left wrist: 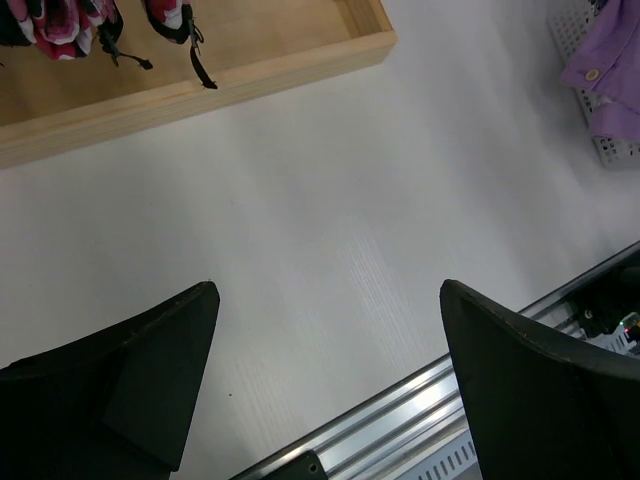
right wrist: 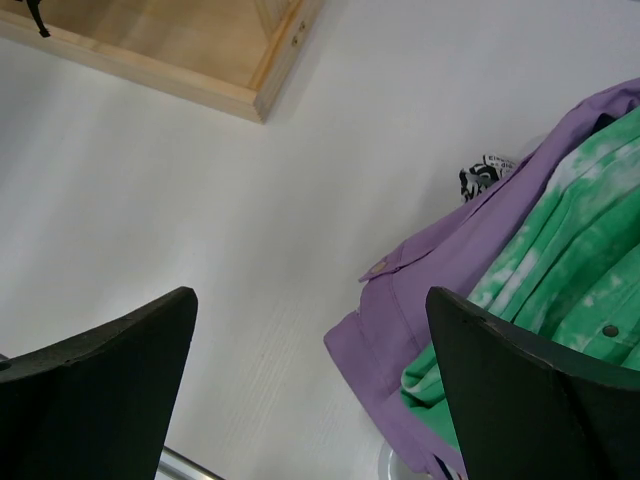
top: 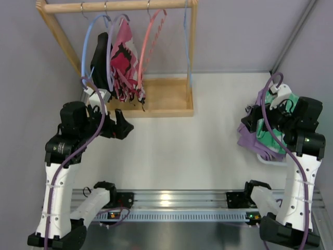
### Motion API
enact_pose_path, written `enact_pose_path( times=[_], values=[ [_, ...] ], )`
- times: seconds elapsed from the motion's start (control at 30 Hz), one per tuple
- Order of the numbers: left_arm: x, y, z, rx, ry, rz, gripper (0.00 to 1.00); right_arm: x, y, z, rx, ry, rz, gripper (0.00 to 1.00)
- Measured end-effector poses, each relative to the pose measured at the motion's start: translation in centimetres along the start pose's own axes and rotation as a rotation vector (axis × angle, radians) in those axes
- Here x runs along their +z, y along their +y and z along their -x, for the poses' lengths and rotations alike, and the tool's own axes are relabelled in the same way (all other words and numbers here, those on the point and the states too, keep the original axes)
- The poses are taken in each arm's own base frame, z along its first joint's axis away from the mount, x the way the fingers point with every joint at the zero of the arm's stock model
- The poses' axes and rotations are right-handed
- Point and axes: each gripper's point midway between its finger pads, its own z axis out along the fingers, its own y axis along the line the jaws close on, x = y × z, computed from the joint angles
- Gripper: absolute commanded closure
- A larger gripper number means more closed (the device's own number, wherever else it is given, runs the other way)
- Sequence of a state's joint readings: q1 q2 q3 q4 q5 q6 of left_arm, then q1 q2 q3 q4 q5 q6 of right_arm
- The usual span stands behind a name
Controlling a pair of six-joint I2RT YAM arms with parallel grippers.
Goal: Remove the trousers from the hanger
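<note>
The trousers (top: 124, 57), magenta-pink with black and white print, hang on the lilac hanger (top: 109, 52) from the wooden rail at the back left. Their lower ends (left wrist: 65, 20) and dark strings (left wrist: 198, 65) show at the top left of the left wrist view, over the rack's base. My left gripper (top: 122, 125) is open and empty over the table, just in front of the rack; its jaws stand wide apart (left wrist: 330, 330). My right gripper (top: 248, 119) is open and empty at the far right (right wrist: 310, 340), beside a pile of clothes.
The wooden rack (top: 171, 109) also holds a light-blue hanger with a black garment (top: 99, 60), a bare salmon-pink hanger (top: 151, 39) and another light-blue hanger (top: 186, 47). A white basket (top: 270, 159) at the right holds purple (right wrist: 450, 270) and green-and-white (right wrist: 570, 260) cloth.
</note>
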State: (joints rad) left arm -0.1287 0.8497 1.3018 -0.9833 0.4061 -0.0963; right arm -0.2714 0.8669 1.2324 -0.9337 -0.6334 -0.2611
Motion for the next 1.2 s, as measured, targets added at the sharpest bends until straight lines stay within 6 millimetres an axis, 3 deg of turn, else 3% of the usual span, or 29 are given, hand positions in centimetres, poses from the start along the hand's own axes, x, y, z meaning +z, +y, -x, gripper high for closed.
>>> enact_pose_path(
  times=[0.17,0.43,0.6,0.73,0.9,1.2],
  values=[
    [-1.1,-0.9,3.1,-0.014,-0.052,-0.017,0.01,0.0,0.0,0.0,0.000,0.000,0.001,0.01],
    [-4.1,-4.3,13.6,0.019,-0.270,-0.102,0.08,0.5,-0.3,-0.2,0.017,0.016,0.005,0.01],
    [-4.2,-4.4,19.0,-0.051,-0.392,-0.093,0.20,0.7,-0.4,-0.3,0.030,0.024,0.007,0.01],
    [-3.3,-3.1,23.4,-0.126,-0.475,-0.054,0.28,0.7,-0.4,-0.3,0.030,0.024,0.007,0.01],
    [-0.8,0.4,25.7,-0.217,-0.501,0.039,0.30,0.6,-0.4,-0.1,0.027,0.021,0.006,0.01],
    [1.7,3.4,25.6,-0.269,-0.481,0.125,0.34,0.7,-0.4,-0.2,0.031,0.026,0.007,0.01]
  ],
)
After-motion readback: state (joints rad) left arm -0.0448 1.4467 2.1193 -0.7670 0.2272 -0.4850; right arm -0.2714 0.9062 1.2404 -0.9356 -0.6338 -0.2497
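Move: The pink-patterned trousers hang about 21 cm ahead of the left gripper, in line sideways, their middle some 5 cm above it. Their lavender hanger is centred about 20 cm ahead, 3 cm left and 15 cm up; the black trousers hang about 20 cm ahead, 7 cm left and 4 cm up, the red hanger 20 cm ahead, 8 cm right and 14 cm up. From the right gripper, the pink trousers are about 20 cm ahead, 39 cm left and 5 cm up. Bring the left gripper steeply up about 20 cm first, then swing it forward some 17 cm to the lavender hanger's near arm, sinking slightly at the last. Turn it about 20 degrees counter-clockwise, lift its pointing and roll its left side down, while narrowing the fingers to roughly two-thirds open, so the lavender arm lies between them beside the left finger, unclamped. ##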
